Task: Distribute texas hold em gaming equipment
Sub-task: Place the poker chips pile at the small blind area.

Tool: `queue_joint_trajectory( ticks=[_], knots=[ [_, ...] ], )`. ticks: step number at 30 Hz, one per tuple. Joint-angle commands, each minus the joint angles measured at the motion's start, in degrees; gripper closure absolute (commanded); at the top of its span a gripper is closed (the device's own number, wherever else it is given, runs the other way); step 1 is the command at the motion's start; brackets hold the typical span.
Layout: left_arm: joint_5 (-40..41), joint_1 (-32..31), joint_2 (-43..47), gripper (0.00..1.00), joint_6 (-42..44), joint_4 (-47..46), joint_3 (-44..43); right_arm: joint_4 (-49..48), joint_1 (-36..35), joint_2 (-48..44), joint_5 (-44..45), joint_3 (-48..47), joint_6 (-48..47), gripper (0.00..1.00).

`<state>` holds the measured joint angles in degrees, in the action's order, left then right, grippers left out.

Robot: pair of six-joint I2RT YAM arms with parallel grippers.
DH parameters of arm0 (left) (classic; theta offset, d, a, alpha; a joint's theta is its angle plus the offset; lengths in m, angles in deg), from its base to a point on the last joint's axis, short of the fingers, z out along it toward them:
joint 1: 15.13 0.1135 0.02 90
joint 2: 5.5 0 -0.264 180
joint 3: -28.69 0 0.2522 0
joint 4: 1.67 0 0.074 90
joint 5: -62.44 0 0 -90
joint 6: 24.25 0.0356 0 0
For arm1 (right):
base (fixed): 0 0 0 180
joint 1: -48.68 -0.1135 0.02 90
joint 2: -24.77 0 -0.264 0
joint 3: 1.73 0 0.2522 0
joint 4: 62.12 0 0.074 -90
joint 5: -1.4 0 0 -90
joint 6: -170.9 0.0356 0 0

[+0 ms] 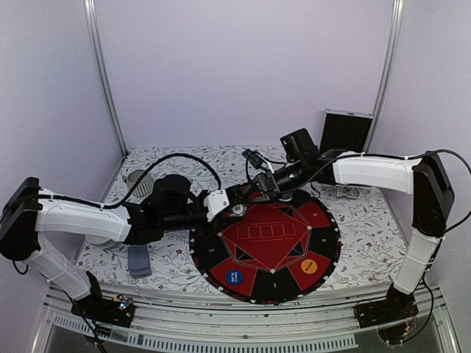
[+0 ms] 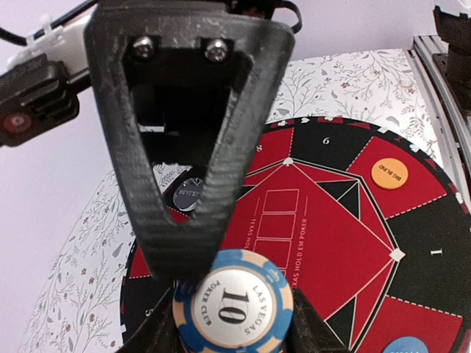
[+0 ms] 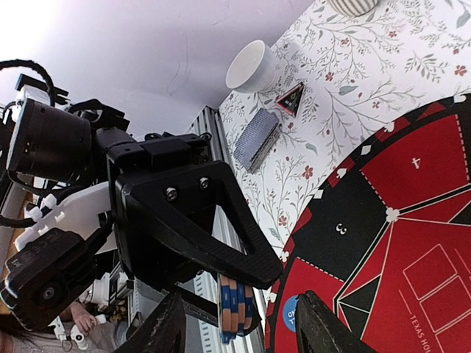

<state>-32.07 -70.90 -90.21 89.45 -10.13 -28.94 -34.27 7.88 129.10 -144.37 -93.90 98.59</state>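
My left gripper [image 2: 232, 323] is shut on a short stack of blue-and-peach striped poker chips [image 2: 232, 305], the top one marked 10. It hovers over the upper-left edge of the round red-and-black poker mat [image 1: 324, 243]. My right gripper [image 3: 239, 323] faces it, open, its fingers [image 3: 324, 323] standing either side of the chip stack [image 3: 237, 301] with gaps. On the mat lie a dark dealer disc [image 2: 188, 195], the orange marker disc [image 1: 309, 265] and the blue marker disc [image 1: 234, 276]. A deck of grey-blue playing cards [image 1: 138, 261] rests left of the mat.
A ribbed grey cup [image 1: 140, 179] stands at the back left. A white cup [image 3: 254, 65] and a small dark triangle [image 3: 291, 99] sit near the card deck [image 3: 257, 140]. A black case [image 1: 344, 132] stands open at the back right. Both arms cross above the mat's far-left side.
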Motion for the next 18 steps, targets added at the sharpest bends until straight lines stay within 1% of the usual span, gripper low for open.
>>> queue_joint_trajectory(
  ticks=[1, 4, 8, 12, 15, 18],
  knots=[
    [-0.06, -0.51, 1.61, 1.00, -1.14, -0.75, 0.77, 2.17, 1.41, -2.83, 2.93, 0.19, -1.77, 0.48],
    [0.60, -0.47, 1.51, 1.00, -1.20, -0.63, 0.73, 2.99, 1.40, -2.58, 1.21, 0.17, -1.90, 0.51],
    [0.90, -0.44, 1.35, 1.00, -1.31, -0.44, 0.65, 2.98, 1.41, -4.07, 2.31, 0.53, -2.93, 0.56],
    [1.36, -0.45, 1.22, 1.00, -1.38, -0.42, 0.55, 3.39, 1.40, -4.29, 3.95, 1.32, -3.36, 0.74],
    [1.55, -0.44, 0.95, 1.00, -1.41, -0.46, 0.38, 3.32, 1.16, -3.48, 3.00, 2.15, -3.04, 0.88],
    [1.60, -0.43, 0.77, 1.00, -1.40, -0.26, 0.16, 3.27, 0.66, -2.73, 2.18, 2.30, -2.89, 0.91]
  ],
)
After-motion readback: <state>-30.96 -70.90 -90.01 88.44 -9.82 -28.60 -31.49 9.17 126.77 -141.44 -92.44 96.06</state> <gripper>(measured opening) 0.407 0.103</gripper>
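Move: The chip pile is in the left fingers, so what matters for that hand is the small blind area by the blue disc: roughly 12 cm back, in line sideways and some 18 cm below. The orange big blind disc lies about 21 cm right and 8 cm back of the left hand, the dealer disc some 14 cm right and 17 cm ahead. From the right hand, the pile is about 3 cm left, 2 cm back and 2 cm lower. The chip pile keeps its place, pinched in the left fingers, which hold nearly still. The emptied right hand eases away from the pile, about 1.5 cm to the right with a slight shift forward early on, and its fingers go from half open to nearly shut on nothing as it clears. ##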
